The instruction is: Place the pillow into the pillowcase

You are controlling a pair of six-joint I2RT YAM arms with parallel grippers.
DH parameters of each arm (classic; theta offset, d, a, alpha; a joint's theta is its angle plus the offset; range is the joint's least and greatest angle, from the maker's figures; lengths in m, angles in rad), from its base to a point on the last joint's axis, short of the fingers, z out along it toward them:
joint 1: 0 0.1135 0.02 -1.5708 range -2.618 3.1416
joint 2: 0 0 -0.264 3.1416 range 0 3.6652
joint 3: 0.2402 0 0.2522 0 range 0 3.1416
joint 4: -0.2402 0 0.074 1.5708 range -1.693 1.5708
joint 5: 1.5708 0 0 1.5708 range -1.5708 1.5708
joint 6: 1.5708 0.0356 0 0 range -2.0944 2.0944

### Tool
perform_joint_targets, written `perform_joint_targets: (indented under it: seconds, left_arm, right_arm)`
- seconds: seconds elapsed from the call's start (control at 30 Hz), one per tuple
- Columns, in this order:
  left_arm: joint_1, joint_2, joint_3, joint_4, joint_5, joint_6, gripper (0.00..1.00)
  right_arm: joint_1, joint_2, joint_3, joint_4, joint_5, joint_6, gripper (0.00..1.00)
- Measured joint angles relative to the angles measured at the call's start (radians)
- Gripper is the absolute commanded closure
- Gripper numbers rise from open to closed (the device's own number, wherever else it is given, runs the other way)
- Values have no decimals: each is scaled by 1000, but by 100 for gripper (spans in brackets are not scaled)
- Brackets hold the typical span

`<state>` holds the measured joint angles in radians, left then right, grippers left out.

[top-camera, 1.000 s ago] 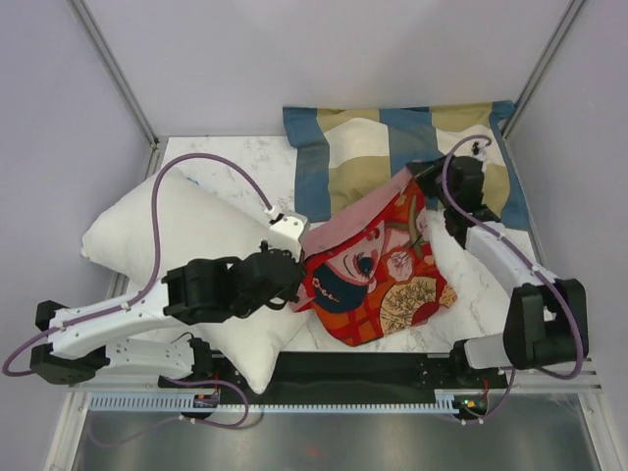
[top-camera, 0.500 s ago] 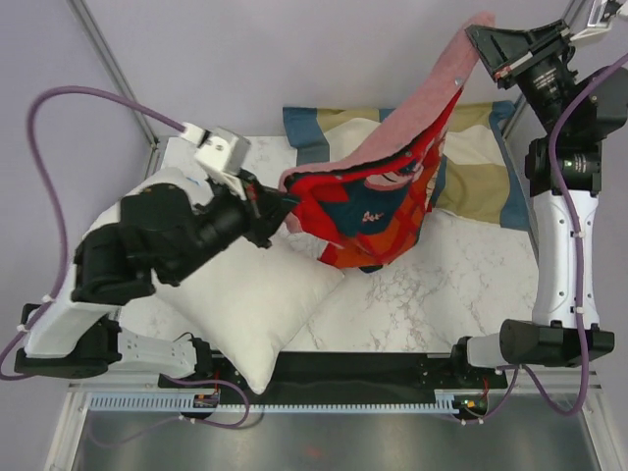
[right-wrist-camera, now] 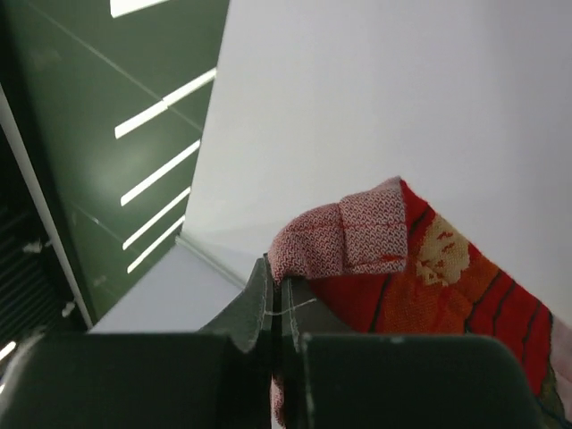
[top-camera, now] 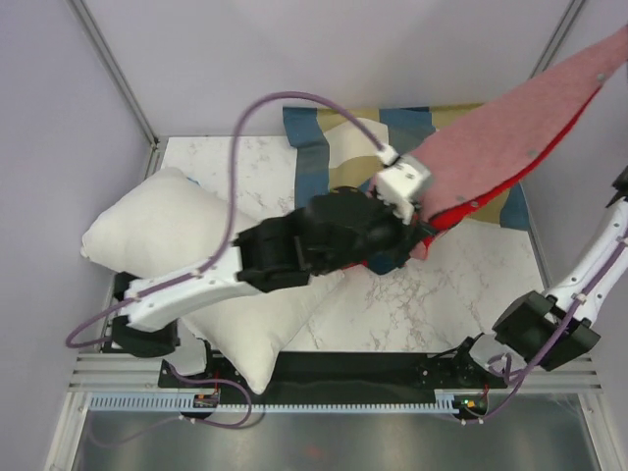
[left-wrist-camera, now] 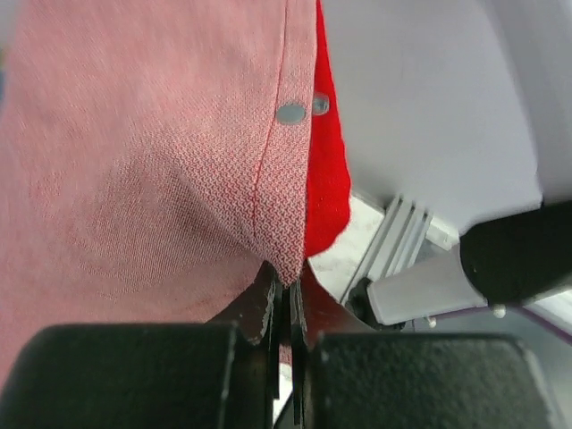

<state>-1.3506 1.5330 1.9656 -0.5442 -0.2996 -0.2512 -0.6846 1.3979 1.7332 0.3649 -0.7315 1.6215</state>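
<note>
The pillowcase (top-camera: 500, 137) hangs stretched in the air from the table's middle to the top right corner, its dull pink side facing up and a red edge (top-camera: 461, 208) showing below. My left gripper (top-camera: 422, 228) is shut on its lower corner; the left wrist view shows the pink hem (left-wrist-camera: 161, 161) pinched between the fingers (left-wrist-camera: 288, 286). My right gripper (right-wrist-camera: 277, 277) is shut on a folded pink and red corner of the pillowcase (right-wrist-camera: 402, 268); it lies beyond the top view's edge. The white pillow (top-camera: 167, 235) lies at the left of the table, partly under the left arm.
A blue, tan and cream checked cloth (top-camera: 339, 147) lies along the back of the marble table (top-camera: 432, 304), half hidden by the pillowcase. The right arm's lower link (top-camera: 545, 329) stands at the right edge. Grey walls and metal posts (top-camera: 113, 74) enclose the table.
The left arm has swung right across the table with its corner of the pillowcase. The right gripper has risen out of the top view. The pillowcase is now pulled taut, pink side up.
</note>
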Motion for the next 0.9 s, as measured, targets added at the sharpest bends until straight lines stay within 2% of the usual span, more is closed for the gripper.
perform_joint_targets:
  seconds: [0.03, 0.1, 0.23, 0.3, 0.43, 0.47, 0.53, 0.67, 0.73, 0.9]
  left_arm:
    - [-14, 37, 11, 8, 15, 3, 98]
    - [-53, 180, 119, 6, 40, 21, 98]
    - [-137, 365, 330, 42, 111, 35, 98]
    - [-174, 388, 385, 97, 151, 34, 98]
    - [-211, 339, 388, 212, 168, 9, 98]
    - [-209, 295, 339, 250, 153, -7, 98]
    - [-173, 140, 129, 316, 122, -70, 98]
    - [34, -211, -392, 455, 103, -257, 98]
    - [113, -341, -602, 466, 32, -317, 98]
    - [102, -530, -1049, 483, -38, -441, 98]
  right_arm:
    - [-66, 21, 20, 44, -14, 67, 100]
    - [-153, 111, 173, 75, -49, 164, 100]
    - [-214, 364, 737, 16, -37, 275, 100]
    - [-209, 365, 808, 26, -16, 299, 100]
    - [-167, 261, 768, 11, -13, 271, 100]
    - [-136, 229, 740, -4, -14, 242, 100]
    - [-23, 154, 639, -30, -31, 153, 100]
    - [211, 26, 327, -102, -58, -60, 100]
    - [303, -38, 122, -136, -58, -166, 100]
    - [489, -56, -295, -263, 7, -412, 100]
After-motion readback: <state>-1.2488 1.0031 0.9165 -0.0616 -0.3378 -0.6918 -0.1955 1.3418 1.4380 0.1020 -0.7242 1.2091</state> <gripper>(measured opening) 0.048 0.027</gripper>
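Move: The pillowcase is already in the air, its pink edge strung between both closed grippers. The clear table it is swung over lies some 11 cm ahead of the left hand, 13 cm to its right and 46 cm below; from the right hand, about 9 cm back, 16 cm left and 62 cm down. The pillow sits some 14 cm ahead and 44 cm left of the left hand; the checked blanket's middle is about 30 cm ahead and 20 cm left of the right hand. The pillowcase is flung and snapped downward, both grippers keeping their pinch on its edge. The left hand whips right and back about 12 cm, rises, then sweeps left and forward and drops over 20 cm; the right rises about 14 cm while drawing back and tipping up, then swings left and forward and plunges nearly 30 cm towards the table, wrist tipping down. ##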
